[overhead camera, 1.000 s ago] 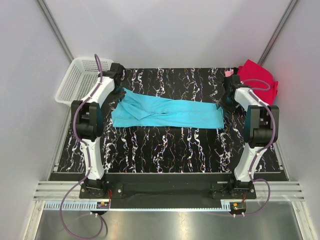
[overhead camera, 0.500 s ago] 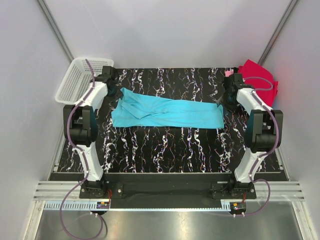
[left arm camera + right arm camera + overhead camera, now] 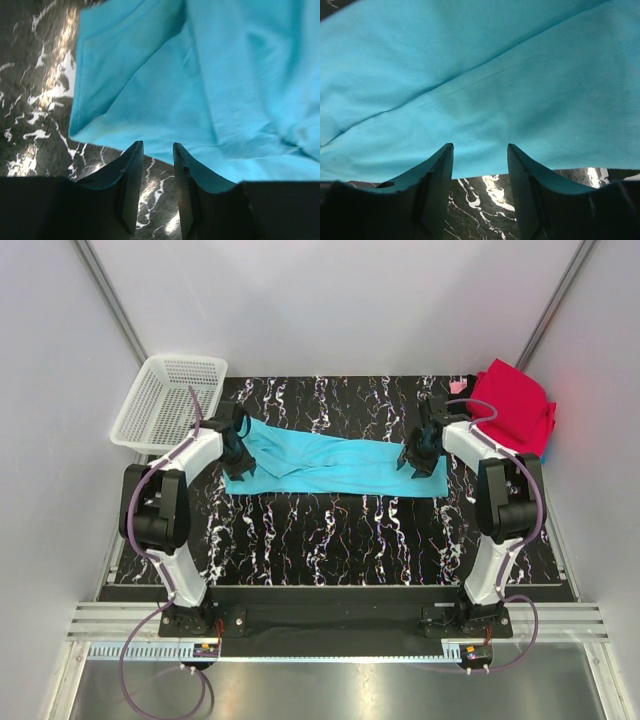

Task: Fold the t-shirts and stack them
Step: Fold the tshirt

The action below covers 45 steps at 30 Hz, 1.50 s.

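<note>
A turquoise-blue t-shirt [image 3: 335,465] lies folded into a long band across the middle of the black marbled table. My left gripper [image 3: 238,452] hovers at its left end, and my right gripper [image 3: 415,455] hovers over its right end. In the left wrist view the left gripper [image 3: 157,150] is open by a narrow gap, with bare table between the fingers and the turquoise cloth [image 3: 225,75] just beyond the tips. In the right wrist view the right gripper [image 3: 480,150] is open wider, its tips at the hem of the turquoise cloth [image 3: 480,75]. Neither gripper holds anything.
A crimson red t-shirt [image 3: 515,405] lies heaped at the back right corner, with a bit of pink cloth [image 3: 458,386] beside it. A white mesh basket [image 3: 165,400] stands at the back left, off the table's edge. The near half of the table [image 3: 330,540] shows bare marble.
The left gripper has swung from the far end of the turquoise shirt towards its near edge, and the right gripper has moved inward over its right end. The left jaws have opened. The shirt lies as before.
</note>
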{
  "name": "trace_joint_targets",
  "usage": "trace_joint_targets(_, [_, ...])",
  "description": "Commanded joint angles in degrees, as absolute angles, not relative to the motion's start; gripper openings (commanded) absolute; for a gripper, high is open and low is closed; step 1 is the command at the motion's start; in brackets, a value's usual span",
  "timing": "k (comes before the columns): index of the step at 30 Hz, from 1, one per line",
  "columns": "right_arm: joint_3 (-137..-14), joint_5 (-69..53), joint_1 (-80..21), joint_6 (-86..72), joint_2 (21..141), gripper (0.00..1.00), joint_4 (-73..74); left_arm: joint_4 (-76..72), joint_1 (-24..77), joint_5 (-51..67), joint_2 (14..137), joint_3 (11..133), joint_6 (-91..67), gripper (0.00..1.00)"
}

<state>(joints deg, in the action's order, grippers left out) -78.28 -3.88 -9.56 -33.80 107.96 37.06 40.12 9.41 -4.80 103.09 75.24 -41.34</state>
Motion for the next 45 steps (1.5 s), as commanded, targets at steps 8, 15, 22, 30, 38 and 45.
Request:
trace_joint_targets(8, [-78.9,-4.3,-10.5,-32.1,113.8,0.52,37.5,41.6,10.5,-10.0,105.6,73.9,-41.7,0.32])
trace_joint_targets(15, [-77.0,-1.1,-11.3,-33.2,112.7,0.53,42.1,45.3,11.6,-14.4,109.6,74.5,-43.0,0.32])
trace_joint_targets(22, [-72.7,-0.3,-11.8,-33.0,111.1,0.54,42.8,47.0,12.5,-15.6,110.6,71.0,-44.3,0.32])
trace_joint_targets(30, [-68.1,1.9,-11.8,-33.1,106.1,0.54,43.0,48.0,14.5,-17.9,99.1,59.5,-48.5,0.32])
trace_joint_targets(38, [-63.0,2.2,-11.8,-33.2,100.2,0.54,42.9,48.3,16.4,-18.7,87.9,48.2,-51.0,0.32])
trace_joint_targets(45, [-62.4,1.3,-11.9,-33.1,95.2,0.54,43.1,49.4,18.4,-15.5,78.5,53.4,-48.3,0.33])
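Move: The t-shirt's left end is about 5 cm below the left hand, some 3 cm back and 1 cm to its left; its near left corner is 5 cm back and 4 cm left. The t-shirt's right end is about 4 cm below the right hand and 1 cm back; its near right corner is some 8 cm back and 9 cm right. The red stack lies about 15 cm ahead of that hand and 27 cm right. Both hands sink 4–5 cm onto the t-shirt's ends, then drag it back roughly 10 cm, finger gaps unchanged. ##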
